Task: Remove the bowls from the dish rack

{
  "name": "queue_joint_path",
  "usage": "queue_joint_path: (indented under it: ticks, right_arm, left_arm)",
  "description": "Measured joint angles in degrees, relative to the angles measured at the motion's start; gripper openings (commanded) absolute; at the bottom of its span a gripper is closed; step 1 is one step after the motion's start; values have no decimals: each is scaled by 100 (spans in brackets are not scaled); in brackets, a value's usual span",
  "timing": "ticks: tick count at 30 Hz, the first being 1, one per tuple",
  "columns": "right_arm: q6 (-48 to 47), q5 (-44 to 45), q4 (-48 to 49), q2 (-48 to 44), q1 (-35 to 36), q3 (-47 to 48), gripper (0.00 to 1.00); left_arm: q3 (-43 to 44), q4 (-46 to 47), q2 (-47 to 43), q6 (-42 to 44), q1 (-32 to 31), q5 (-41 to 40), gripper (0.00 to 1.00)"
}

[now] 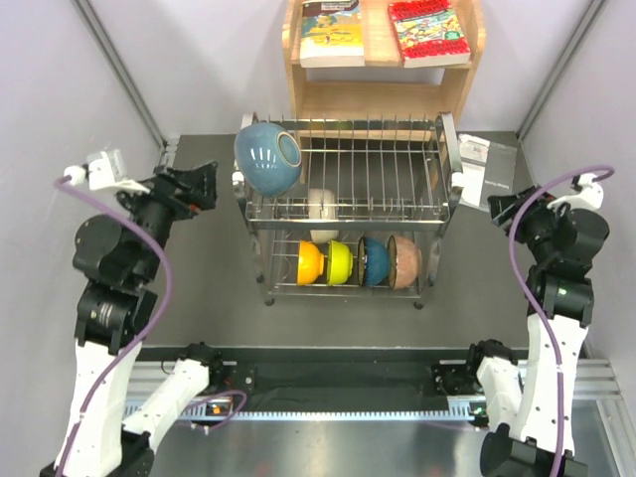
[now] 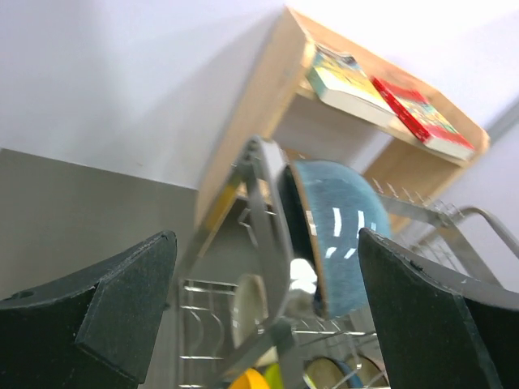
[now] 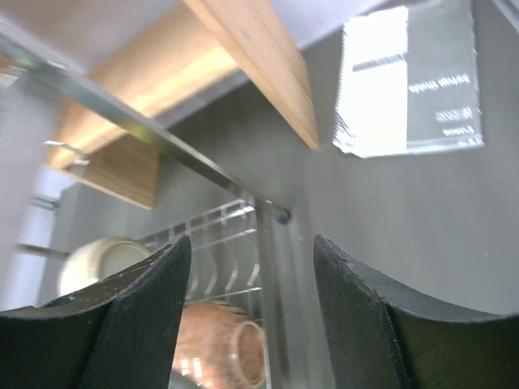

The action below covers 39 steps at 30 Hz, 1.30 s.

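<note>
The silver wire dish rack [image 1: 397, 164] stands mid-table. A large light blue bowl [image 1: 266, 157] leans on edge at the left end of its upper tier. A cream-white bowl [image 1: 322, 206] sits below it. Orange [image 1: 309, 262], lime-yellow [image 1: 340, 261], teal-blue [image 1: 374, 260] and pinkish-tan [image 1: 404, 260] bowls stand in a row in the lower tier. My left gripper [image 1: 213, 185] is open and empty, just left of the rack; its view shows the blue bowl [image 2: 345, 231]. My right gripper [image 1: 502, 210] is open and empty, right of the rack; its view shows the tan bowl [image 3: 219, 344].
A wooden shelf [image 1: 383, 94] with two books stands behind the rack. A printed paper sheet [image 1: 489, 169] lies on the table at the rack's right end, also in the right wrist view [image 3: 409, 81]. Grey walls close in both sides.
</note>
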Motion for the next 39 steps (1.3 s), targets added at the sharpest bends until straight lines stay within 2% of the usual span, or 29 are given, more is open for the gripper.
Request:
queue_joint_path:
  ticks: [8,14,26,39]
  right_arm:
    - [262,-431,-70,448,4,1211,62]
    - [330,-669,-111,555,4,1943,62]
    - [348,-828,-186,275,7,1617,62]
    - [459,-955,-7,297,9,1432,62]
  left_arm:
    - [264,111,938,-459,0,1119,98]
    - [581,149,1384,-616,0,1589,98]
    - [1058,341,1567,-955,0,2164,93]
    - [1056,129,1510,-802,0,2020,94]
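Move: The big blue bowl on the rack's top tier lies roughly 13 cm to the left hand's right, 9 cm ahead and 5 cm lower. The rack's left side frame stands between them, 8 cm right of the hand, 9 ahead and about as low. The yellow bowl, on the bottom tier, is some 22 cm right, 4 ahead and 35 below. From the right hand the blue bowl is about 44 cm left, 5 ahead and 12 higher. Nothing is visibly touched yet: the left hand heads for the big blue bowl, wide open, going about 8 cm right and 3–4 cm forward, with a dip and then a slight rise, while it swings some 20 degrees clockwise to face the bowl over the rack's left side. The empty right hand rises about 10 cm beside the rack's right side, overshooting a little, drifts left and tips its fingers up. ##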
